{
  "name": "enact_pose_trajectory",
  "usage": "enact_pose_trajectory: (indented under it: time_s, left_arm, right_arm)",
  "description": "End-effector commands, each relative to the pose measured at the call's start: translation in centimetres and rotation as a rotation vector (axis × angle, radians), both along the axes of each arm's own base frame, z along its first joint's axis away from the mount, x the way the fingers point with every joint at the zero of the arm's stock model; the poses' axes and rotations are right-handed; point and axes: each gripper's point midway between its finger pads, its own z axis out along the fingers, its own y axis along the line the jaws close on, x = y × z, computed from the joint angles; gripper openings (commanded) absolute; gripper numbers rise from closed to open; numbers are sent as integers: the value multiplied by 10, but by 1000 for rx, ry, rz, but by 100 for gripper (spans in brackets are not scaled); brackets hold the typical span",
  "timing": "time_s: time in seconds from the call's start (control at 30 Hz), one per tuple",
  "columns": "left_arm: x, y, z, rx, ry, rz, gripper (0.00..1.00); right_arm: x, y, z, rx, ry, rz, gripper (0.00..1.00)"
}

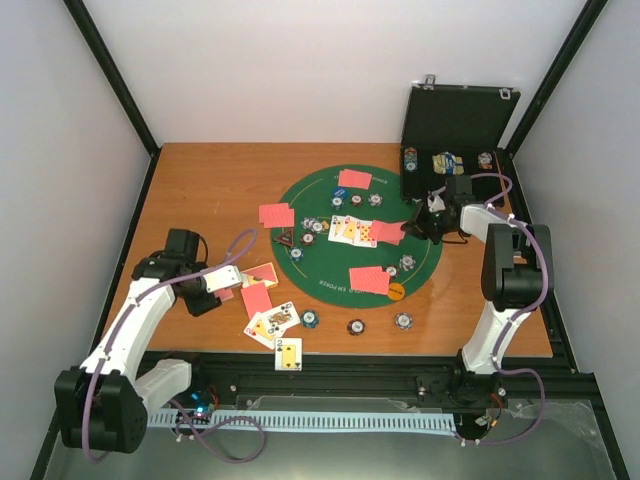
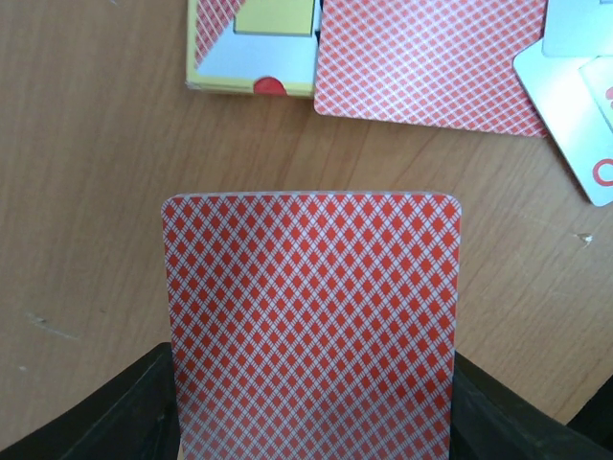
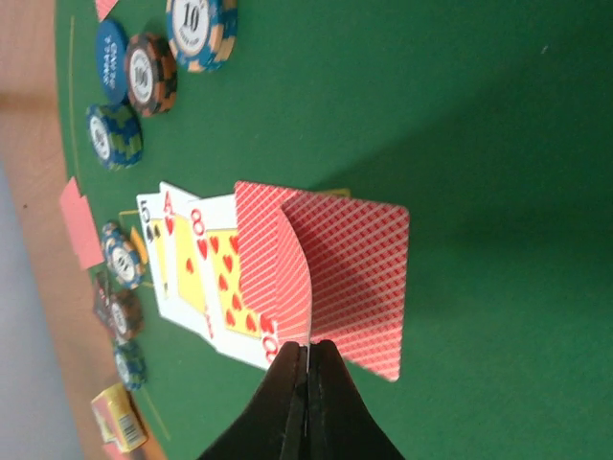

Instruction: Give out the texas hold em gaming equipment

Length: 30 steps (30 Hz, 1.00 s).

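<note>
My left gripper (image 1: 228, 283) (image 2: 311, 407) is shut on a deck of red-backed playing cards (image 2: 311, 326), gripped by its side edges above the wooden table at the left. My right gripper (image 1: 422, 214) (image 3: 306, 355) is shut on the edge of another red-backed card (image 3: 278, 268), which bends upward over the green round mat (image 1: 420, 265). A further red-backed card (image 3: 359, 278) lies flat just behind it. Beside them lie face-up cards (image 3: 192, 259) (image 1: 350, 232). Poker chips (image 3: 196, 29) (image 1: 403, 320), a blue disc (image 3: 110, 57), an orange disc (image 1: 396, 292) and a dark triangle (image 1: 287, 240) sit on and around the mat.
Red-backed cards lie on the mat (image 1: 355, 179) (image 1: 369, 280) and off its left edge (image 1: 277, 214) (image 2: 431, 67). A yellow card box (image 2: 251, 48) (image 1: 262, 273) lies ahead of the left gripper. Face-up cards (image 1: 272, 320) (image 1: 288, 352) lie near the front. The open black case (image 1: 455, 120) stands back right.
</note>
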Motion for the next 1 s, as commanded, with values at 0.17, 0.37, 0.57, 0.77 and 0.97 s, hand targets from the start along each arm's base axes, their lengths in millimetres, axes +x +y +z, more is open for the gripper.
enact_pose_trajectory:
  time_s: [0.17, 0.37, 0.57, 0.77, 0.97]
  left_arm:
    - [26, 2, -27, -27, -1, 16, 22]
    - [24, 5, -52, -9, 12, 18, 25]
    - [30, 8, -69, 8, 33, 37, 29]
    - [29, 2, -68, -33, 74, 51, 71]
    - [26, -11, -35, -114, 69, 54, 100]
  right_arm:
    - [14, -20, -12, -153, 5, 9, 12]
    - [10, -25, -3, -187, -2, -12, 45]
    - [8, -29, 21, -211, -42, -15, 61]
    - [-1, -39, 44, -287, -80, -15, 90]
    - [-8, -47, 65, -336, -134, -36, 100]
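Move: The left gripper holds the deck about 8 cm above its landing place, some 2 cm ahead and 1 cm to the right. From this hand the face-down pile is 10 cm right and 1 cm ahead, the card box 12 cm right and 6 cm ahead. The right fingers pinch a bent card; the lying face-down card is some 4 cm left, 1 cm ahead and 5 cm below, the face-up cards 13 cm left and 1 cm ahead, a chip stack 7 cm straight back. Lower the left gripper about 7 cm with the deck, easing slightly forward, to the bare wood beside the card box, then open wide to free it. With the right, nudge the card forward and down a centimetre, spread the fingers fully to let go, then rise about 6 cm while drifting left and turning the fingers some 15 degrees more steeply down. ##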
